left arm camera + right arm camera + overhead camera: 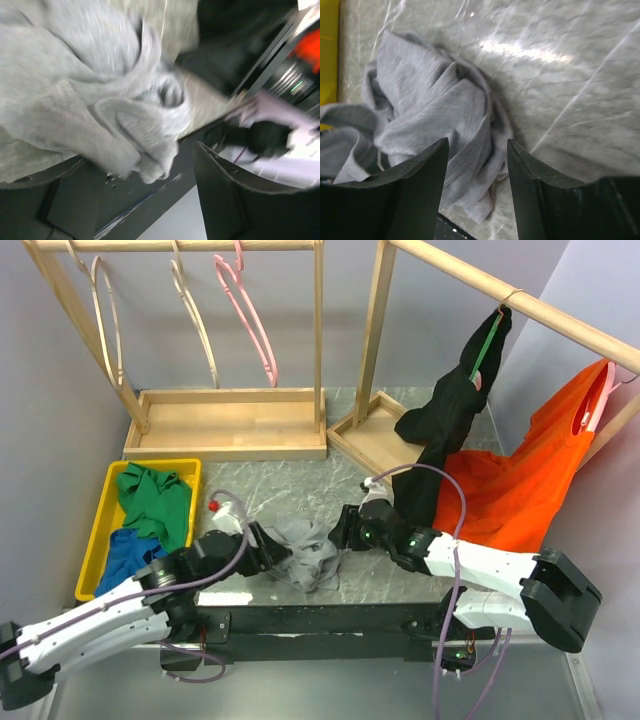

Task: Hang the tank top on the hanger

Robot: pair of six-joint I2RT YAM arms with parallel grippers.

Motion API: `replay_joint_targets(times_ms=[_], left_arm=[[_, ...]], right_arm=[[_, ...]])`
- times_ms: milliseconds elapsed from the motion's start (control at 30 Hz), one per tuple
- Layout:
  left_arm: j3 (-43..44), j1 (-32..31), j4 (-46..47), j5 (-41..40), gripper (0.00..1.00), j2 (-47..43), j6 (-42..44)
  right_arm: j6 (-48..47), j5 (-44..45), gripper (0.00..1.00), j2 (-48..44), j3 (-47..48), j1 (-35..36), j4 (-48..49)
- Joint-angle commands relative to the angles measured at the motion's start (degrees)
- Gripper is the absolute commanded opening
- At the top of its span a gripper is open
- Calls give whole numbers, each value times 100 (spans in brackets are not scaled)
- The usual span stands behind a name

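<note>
The grey tank top [310, 558] lies crumpled on the marble table, near its front edge and between my two grippers. My left gripper [272, 550] is at its left side. In the blurred left wrist view the jaws of the left gripper [150, 200] stand wide apart, with a bunched end of the tank top [100, 100] hanging just above them, unpinched. My right gripper [345, 530] is at the top's right side. Its fingers [420, 180] stand apart on either side of a fold of the tank top [435, 110], clear of it. The pink hanger [250, 315] hangs bare on the left wooden rack.
Two cream hangers [195, 320] hang beside the pink one. The right rack [520, 305] carries a black garment [450, 420] and an orange garment [520, 485], which droops close to my right arm. A yellow bin [100, 530] with green and blue clothes sits at the left.
</note>
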Motion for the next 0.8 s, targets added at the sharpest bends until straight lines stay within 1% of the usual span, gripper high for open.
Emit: replay_joint_targets(times_ms=[0, 100, 233, 333, 367, 400, 433, 500, 533, 567, 600, 633, 667, 700, 733, 767], left_arm=[[248, -27, -1194, -1119, 71, -649, -859], [116, -36, -1283, -1163, 71, -703, -1115], [116, -27, -1240, -1207, 67, -213, -1318], [169, -27, -1248, -1295, 60, 43, -1450], [178, -27, -1292, -1365, 52, 149, -1502], [186, -27, -1310, -1392, 48, 193, -1564], [195, -27, -1318, -1418, 38, 229, -1582], [222, -27, -1345, -1488, 26, 211, -1565], [274, -27, -1345, -1515, 15, 168, -1530], [309, -36, -1362, -1550, 10, 141, -1451], [344, -36, -1380, -1576, 7, 141, -1381], [466, -36, -1397, -1602, 3, 106, -1302], [555, -36, -1415, -1638, 1, 97, -1057], [660, -27, -1424, -1760, 1, 88, -898], [913, -27, -1407, -1839, 1, 71, -714], [1081, -36, -1380, -1918, 1, 88, -294]], right_arm=[[164, 1, 58, -45, 67, 288, 157], [270, -7, 60, -177, -21, 298, 173], [375, -297, 61, -125, 40, 385, 261], [402, -219, 62, -37, 181, 613, 191], [419, -201, 62, -19, 216, 649, 191], [454, -192, 62, 7, 233, 710, 182], [481, -175, 62, 77, 242, 780, 173], [559, -175, 61, 165, 277, 860, 95], [560, -88, 60, 218, 286, 930, 68], [586, -43, 58, 219, 278, 948, 51], [604, 18, 54, 210, 269, 965, 24], [613, 132, 43, 184, 269, 974, -2], [613, 272, 37, 166, 347, 966, -63], [543, 413, 28, 140, 426, 974, -316], [482, 554, 7, 70, 540, 974, -484], [403, 999, 0, 34, 828, 957, -851]])
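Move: Between the two open grippers the grey tank top lies crumpled on the table, its middle about 6 cm to the right of the left hand, 1 cm ahead and some 6 cm below. The yellow basket stands roughly 31 cm to the left hand's left and 5 cm ahead, the wooden tray about 12 cm left and 29 cm ahead. From the right hand the tank top's middle is some 7 cm left, 5 cm back and 2 cm lower. Sliding about 5 cm left and slightly forward, the left hand first bobs up, then sinks about 5 cm onto the tank top's left part, swings nearly 20 degrees counter-clockwise, shuts on a fold and begins to rise. The right hand travels some 6 cm back and left, low and almost level, to the heap's right side, and closes its fingertips on a ridge of cloth there. ##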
